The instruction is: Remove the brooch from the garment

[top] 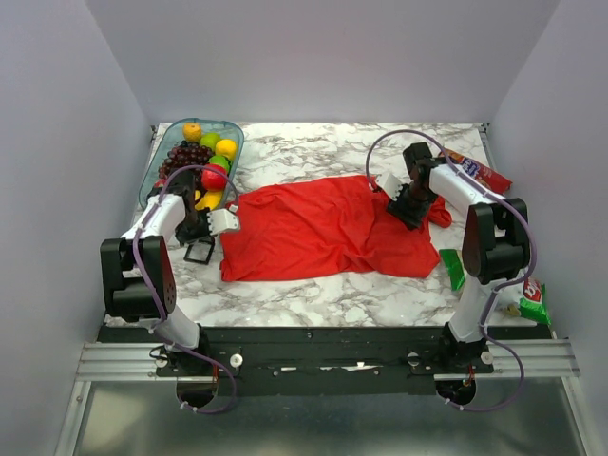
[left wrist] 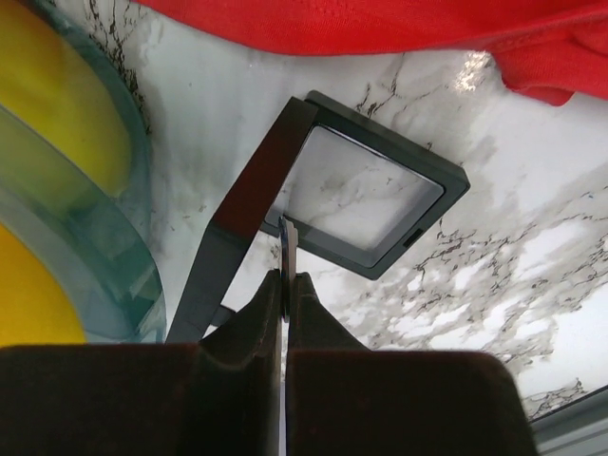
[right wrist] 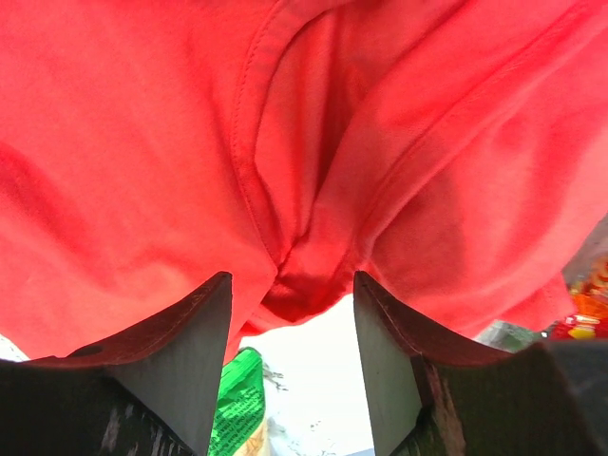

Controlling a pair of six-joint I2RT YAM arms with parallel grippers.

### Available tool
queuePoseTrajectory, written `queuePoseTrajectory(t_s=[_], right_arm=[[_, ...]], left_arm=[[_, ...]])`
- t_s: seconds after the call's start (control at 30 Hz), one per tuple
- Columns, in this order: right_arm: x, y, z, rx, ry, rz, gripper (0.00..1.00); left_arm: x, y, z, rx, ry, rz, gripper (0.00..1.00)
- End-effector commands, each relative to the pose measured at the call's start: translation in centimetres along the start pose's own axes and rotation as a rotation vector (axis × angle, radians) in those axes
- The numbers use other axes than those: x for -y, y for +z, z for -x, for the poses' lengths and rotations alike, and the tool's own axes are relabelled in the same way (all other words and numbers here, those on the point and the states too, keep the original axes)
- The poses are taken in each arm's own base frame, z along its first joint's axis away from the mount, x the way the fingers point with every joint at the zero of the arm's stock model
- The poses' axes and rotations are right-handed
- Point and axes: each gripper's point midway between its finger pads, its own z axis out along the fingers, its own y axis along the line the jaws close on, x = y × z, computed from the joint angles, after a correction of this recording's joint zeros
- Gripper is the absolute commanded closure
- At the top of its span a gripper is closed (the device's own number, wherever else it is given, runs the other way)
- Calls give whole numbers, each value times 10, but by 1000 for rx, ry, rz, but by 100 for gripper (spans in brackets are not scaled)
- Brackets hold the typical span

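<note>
The garment (top: pixel 313 228) is a red T-shirt spread across the middle of the marble table; its edge shows at the top of the left wrist view (left wrist: pixel 380 24). My left gripper (top: pixel 202 236) (left wrist: pixel 285 275) hovers left of it, over a black square frame (left wrist: pixel 366 195). Its jaws are pressed on a thin pale sliver, the brooch (left wrist: pixel 286 242) seen edge-on, which sticks out past the fingertips. My right gripper (top: pixel 410 204) (right wrist: pixel 293 285) stands open at the shirt's right side. A bunched fold of the garment (right wrist: pixel 285 123) lies just beyond its fingertips, with nothing gripped.
A glass tray (top: pixel 157 176) (left wrist: pixel 133 247) of fruit stands at the back left, close beside the left gripper. A red snack bag (top: pixel 480 171) lies at the back right. A green packet (top: pixel 452 266) (right wrist: pixel 237 399) lies by the shirt's right hem, and another packet (top: pixel 534 302) sits near the right arm's base.
</note>
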Motion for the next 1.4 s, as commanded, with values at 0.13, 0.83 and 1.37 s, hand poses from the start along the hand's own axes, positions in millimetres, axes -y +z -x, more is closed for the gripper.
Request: queuePoseTrajectory(t_s=[0.13,0.83,1.37], right_arm=[[3,-5,15,35,-1,-6,38],[-2,-2,14,28,-4,7,37],[1,-9,19,44,-6,-4,37]], left_arm=[[-3,8,16,42,-15,-17,92],[26,27,22,61,-84,-49,79],[57,8,29,104,-145,-89,61]])
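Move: The left hand holds the brooch on edge between its fingertips; the open black box it is bound for sits roughly 3 cm back, 3 cm to the right and 5 cm below. The fruit bowl's middle is about 16 cm ahead of that hand and level sideways, and the garment's middle some 31 cm right and 1 cm ahead. From the right hand the box lies around 48 cm left and 7 cm back. Ease the left gripper about 3 cm to the right over the open box while sinking some 2 cm, then draw it back about 3 cm towards you near the end. Partway down, start spreading the fingers, to roughly a third open, and let go of the brooch above the box floor, tilting and turning the wrist only slightly. ##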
